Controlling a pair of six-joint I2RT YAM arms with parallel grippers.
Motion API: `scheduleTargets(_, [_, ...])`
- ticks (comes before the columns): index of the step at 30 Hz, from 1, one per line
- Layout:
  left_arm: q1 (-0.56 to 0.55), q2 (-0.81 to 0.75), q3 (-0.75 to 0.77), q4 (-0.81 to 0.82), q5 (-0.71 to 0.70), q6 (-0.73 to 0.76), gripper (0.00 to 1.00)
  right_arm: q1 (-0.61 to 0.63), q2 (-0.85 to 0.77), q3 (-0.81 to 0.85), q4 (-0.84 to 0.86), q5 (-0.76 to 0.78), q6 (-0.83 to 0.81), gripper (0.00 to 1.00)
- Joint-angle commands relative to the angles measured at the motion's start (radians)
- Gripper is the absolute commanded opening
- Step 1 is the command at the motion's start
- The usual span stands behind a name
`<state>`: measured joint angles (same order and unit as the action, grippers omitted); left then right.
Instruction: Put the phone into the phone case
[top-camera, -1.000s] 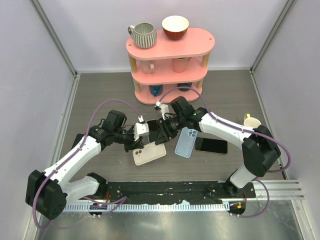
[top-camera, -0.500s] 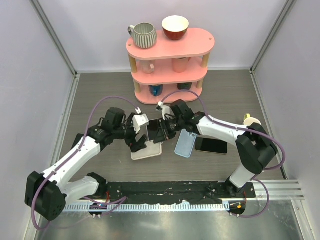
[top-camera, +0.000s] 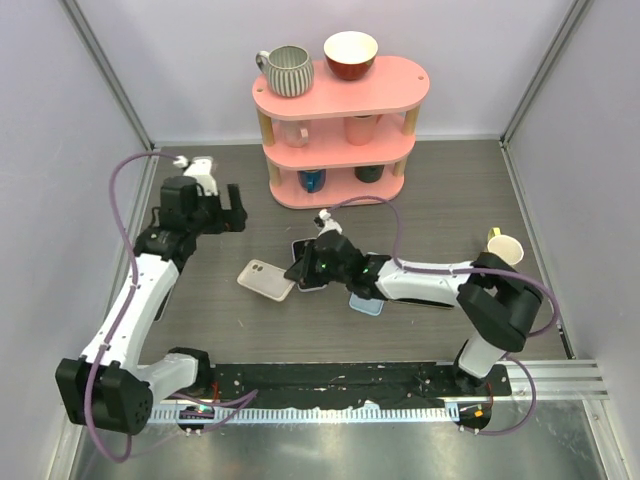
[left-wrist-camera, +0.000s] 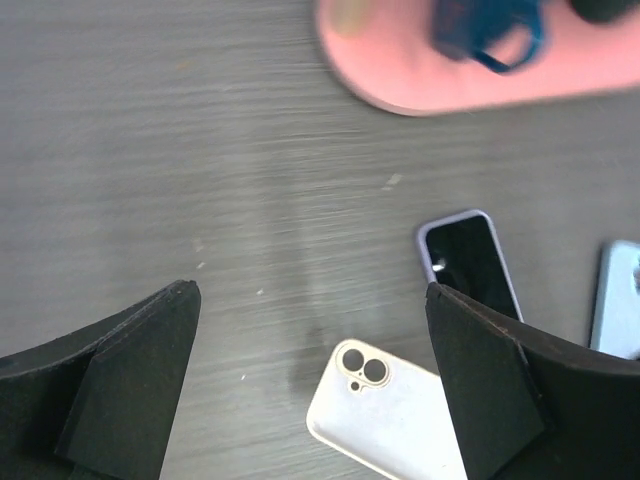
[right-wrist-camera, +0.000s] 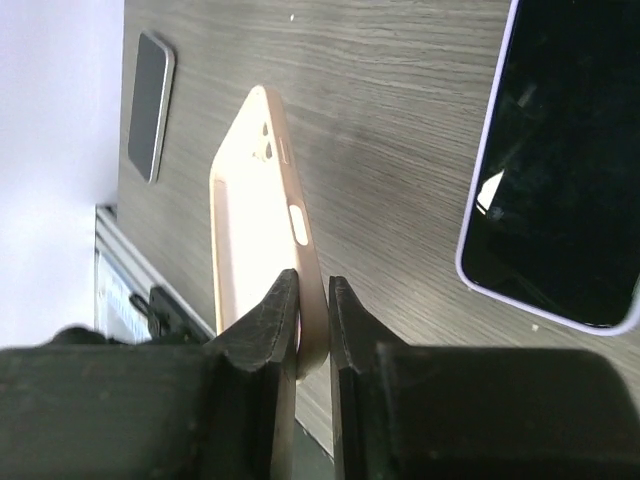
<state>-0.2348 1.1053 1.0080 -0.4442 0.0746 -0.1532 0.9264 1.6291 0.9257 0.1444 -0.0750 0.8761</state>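
A cream phone case (top-camera: 262, 278) lies back up left of centre, its camera cut-outs showing in the left wrist view (left-wrist-camera: 385, 415). My right gripper (top-camera: 300, 272) is shut on the case's right edge. In the right wrist view (right-wrist-camera: 313, 280) the case (right-wrist-camera: 245, 230) stands tilted on edge between the jaws. A dark-screened phone with a lavender rim (top-camera: 308, 248) lies screen up just behind that gripper, apart from the case (left-wrist-camera: 468, 265) (right-wrist-camera: 555, 180). My left gripper (top-camera: 232, 208) is open and empty, raised at the far left (left-wrist-camera: 312, 300).
A pink three-tier shelf (top-camera: 340, 95) with mugs and a bowl stands at the back. A light blue case (top-camera: 365, 303) lies under my right forearm. A dark phone (right-wrist-camera: 150, 105) lies further off. A paper cup (top-camera: 503, 242) stands at the right. The front rail (top-camera: 350, 380) borders the near edge.
My left gripper has let go, opened and pulled back to the far left. My right arm has reached further left and lower. The cream case has moved left, gripped at its edge.
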Motion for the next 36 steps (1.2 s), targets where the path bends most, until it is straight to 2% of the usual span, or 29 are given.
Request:
scheduleTargets(1, [0.127,-0.021,-0.002,-0.048,-0.105,-0.253,1.0,0.078,0.076,0.057,0.089,0.337,0.222,0.01])
scheduleTargets(4, [0.172,-0.024,-0.025,-0.083,-0.133,-0.285,1.0,0.132,0.118,0.091,0.048,0.483,0.303,0.01])
scheduleTargets(9, [0.225,-0.008,-0.061,-0.128,-0.335,-0.313,1.0,0.218,0.184,0.154,-0.021,0.69,0.36,0.06])
scheduleTargets(12, [0.296,-0.041,-0.118,-0.091,-0.343,-0.35,1.0,0.296,0.206,0.188,-0.094,0.814,0.409,0.09])
scheduleTargets(15, [0.315,-0.032,-0.121,-0.091,-0.351,-0.361,1.0,0.353,0.228,0.212,-0.161,0.891,0.469,0.18])
scheduleTargets(17, [0.316,-0.012,-0.106,-0.108,-0.351,-0.359,1.0,0.362,0.238,0.214,-0.21,0.888,0.51,0.25])
scheduleTargets(24, [0.33,0.019,-0.114,-0.114,-0.422,-0.374,1.0,0.364,0.227,0.16,-0.226,0.851,0.574,0.37])
scheduleTargets(31, [0.382,0.03,-0.138,-0.143,-0.548,-0.469,1.0,0.365,0.141,0.133,-0.192,0.847,0.448,0.52])
scheduleTargets(36, [0.449,0.07,-0.126,-0.166,-0.573,-0.525,0.98,0.365,0.052,0.012,-0.151,0.87,0.434,0.55])
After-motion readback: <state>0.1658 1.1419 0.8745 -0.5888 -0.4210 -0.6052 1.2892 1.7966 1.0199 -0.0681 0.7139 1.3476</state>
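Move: Off to the left hand's left, some 27 cm, and about 9 cm nearer the base lies the loose black phone, some 20 cm below it. The beige case hangs about 10 cm back and 5 cm right of that hand. The right hand holds the case by its right end; its landing spot is bare table about 10 cm left of the right hand, level with it and 10 cm below, while the purple-cased phone lies 7 cm ahead and 5 cm right of the right hand. Swinging left about 20 cm with its fingers wide open, the empty left hand sinks some 8 cm and turns about 60 degrees counter-clockwise towards the loose black phone. The right hand lowers the held case, first down and left, turning clockwise some 30 degrees, then draws back about 4 cm, opens to let go of the case's near end and eases right. ##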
